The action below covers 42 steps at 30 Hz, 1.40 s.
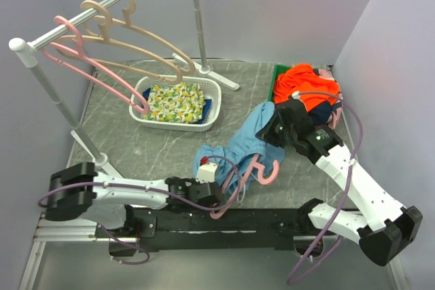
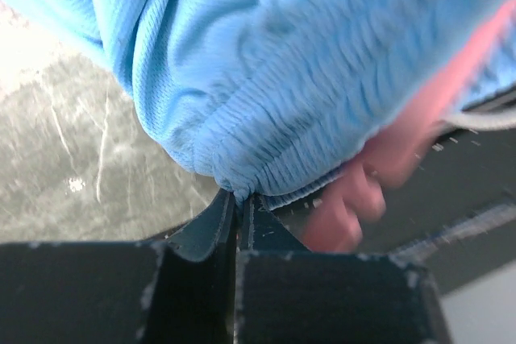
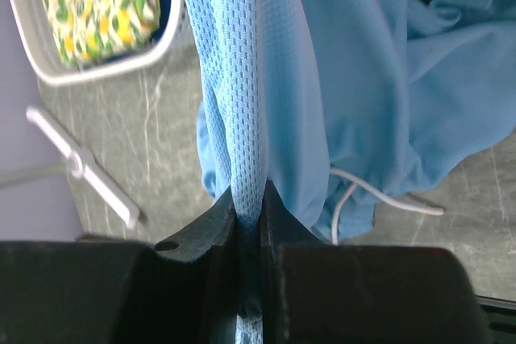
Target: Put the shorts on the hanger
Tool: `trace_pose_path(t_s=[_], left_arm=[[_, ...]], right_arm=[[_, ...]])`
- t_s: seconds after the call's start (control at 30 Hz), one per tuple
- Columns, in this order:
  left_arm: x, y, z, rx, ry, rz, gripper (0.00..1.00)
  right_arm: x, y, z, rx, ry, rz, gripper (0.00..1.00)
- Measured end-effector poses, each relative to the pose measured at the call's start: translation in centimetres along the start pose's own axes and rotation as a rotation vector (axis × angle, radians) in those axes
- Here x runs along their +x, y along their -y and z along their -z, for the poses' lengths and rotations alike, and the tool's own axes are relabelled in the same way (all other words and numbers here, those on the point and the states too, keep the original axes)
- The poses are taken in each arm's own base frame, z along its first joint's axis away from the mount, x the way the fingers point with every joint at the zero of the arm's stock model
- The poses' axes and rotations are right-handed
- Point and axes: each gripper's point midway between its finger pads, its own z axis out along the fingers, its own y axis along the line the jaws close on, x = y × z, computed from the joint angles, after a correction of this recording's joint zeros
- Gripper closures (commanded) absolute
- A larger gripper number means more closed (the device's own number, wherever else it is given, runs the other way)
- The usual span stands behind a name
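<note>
The light blue shorts [image 1: 243, 142] lie stretched across the middle of the table, against the pink hanger [image 1: 264, 172], whose hook shows beside them. At the shorts' near-left end, my left gripper [image 1: 221, 176] is shut on the gathered waistband [image 2: 266, 175]. The hanger [image 2: 387, 168] is a pink blur just right of that grip. My right gripper [image 1: 272, 127] is shut on a bunched fold of the shorts [image 3: 250, 110] at their far-right end. The white drawstring [image 3: 355, 191] hangs loose below the fabric.
A clothes rack [image 1: 47, 32] at the back left carries beige hangers [image 1: 129, 35] and another pink hanger [image 1: 95, 66]. A white basket [image 1: 212, 115] holds lemon-print cloth [image 1: 175, 102]. An orange garment [image 1: 306, 86] lies piled at the back right.
</note>
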Motion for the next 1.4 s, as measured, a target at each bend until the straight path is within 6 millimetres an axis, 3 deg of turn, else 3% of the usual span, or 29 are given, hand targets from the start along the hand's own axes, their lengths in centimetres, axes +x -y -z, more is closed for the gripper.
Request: trace_pose_path(t_s=[0.47, 0.67, 0.77, 0.93, 0.97, 1.1, 1.13, 1.23, 1.33, 1.4], left_arm=[[-2.6, 2.9, 6.6, 0.284, 0.051, 0.124, 0.99], [-4.6, 4.4, 10.5, 0.355, 0.053, 0.132, 0.99], [-7.1, 5.3, 13.6, 0.376, 0.077, 0.134, 0.99], [-14.6, 6.9, 18.5, 0.433, 0.211, 0.18, 0.99], [-16.6, 6.5, 18.8, 0.426, 0.245, 0.197, 0.99], [-20.2, 4.9, 17.7, 0.356, 0.291, 0.199, 0.92], [-20.7, 4.9, 17.4, 0.339, 0.294, 0.184, 0.9], [-21.6, 5.1, 16.5, 0.305, 0.29, 0.126, 0.68], [-22.2, 5.3, 16.1, 0.291, 0.285, 0.065, 0.57], [-23.4, 5.2, 16.3, 0.28, 0.305, 0.041, 0.54]], right_arm=[[-6.8, 0.1, 0.2, 0.146, 0.23, -0.179, 1.0], [-8.1, -0.7, 0.8, 0.156, 0.305, -0.213, 1.0], [-8.6, -3.2, 1.8, 0.119, 0.341, -0.197, 1.0], [-9.3, -7.1, 3.9, 0.045, 0.349, -0.218, 1.0], [-9.4, -7.6, 4.3, 0.05, 0.341, -0.224, 1.0], [-9.5, -8.6, 4.5, 0.063, 0.317, -0.258, 1.0], [-9.3, -8.4, 4.3, 0.071, 0.308, -0.262, 1.0], [-9.4, -7.5, 4.2, 0.083, 0.303, -0.284, 1.0], [-10.1, -6.0, 4.7, 0.074, 0.293, -0.319, 1.0], [-11.7, -4.9, 5.5, 0.101, 0.293, -0.348, 1.0]])
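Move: My left hand already pinches the waistband's lower edge; the hanger's free end is about 4 cm back and 2 cm right of it, 1 cm up. The hanger's hook is some 8 cm ahead, 12 cm right and 9 cm up; the white basket lies about 34 cm ahead, 12 cm left. From my right hand, holding the other side through the cloth, the hook is about 9 cm back and 8 cm below, the green box 18 cm ahead, 15 cm right and 16 cm below. I pull the pinched waistband up with my left hand, nearly straight at first, then forward too, about 27 cm up and 10 cm forward past the hanger's free end, fingers swinging towards my right; only then do I open them and let the edge go. Meanwhile my right hand keeps its grip, going forward with a clockwise turn of some 25 degrees, then up about 12 cm. ##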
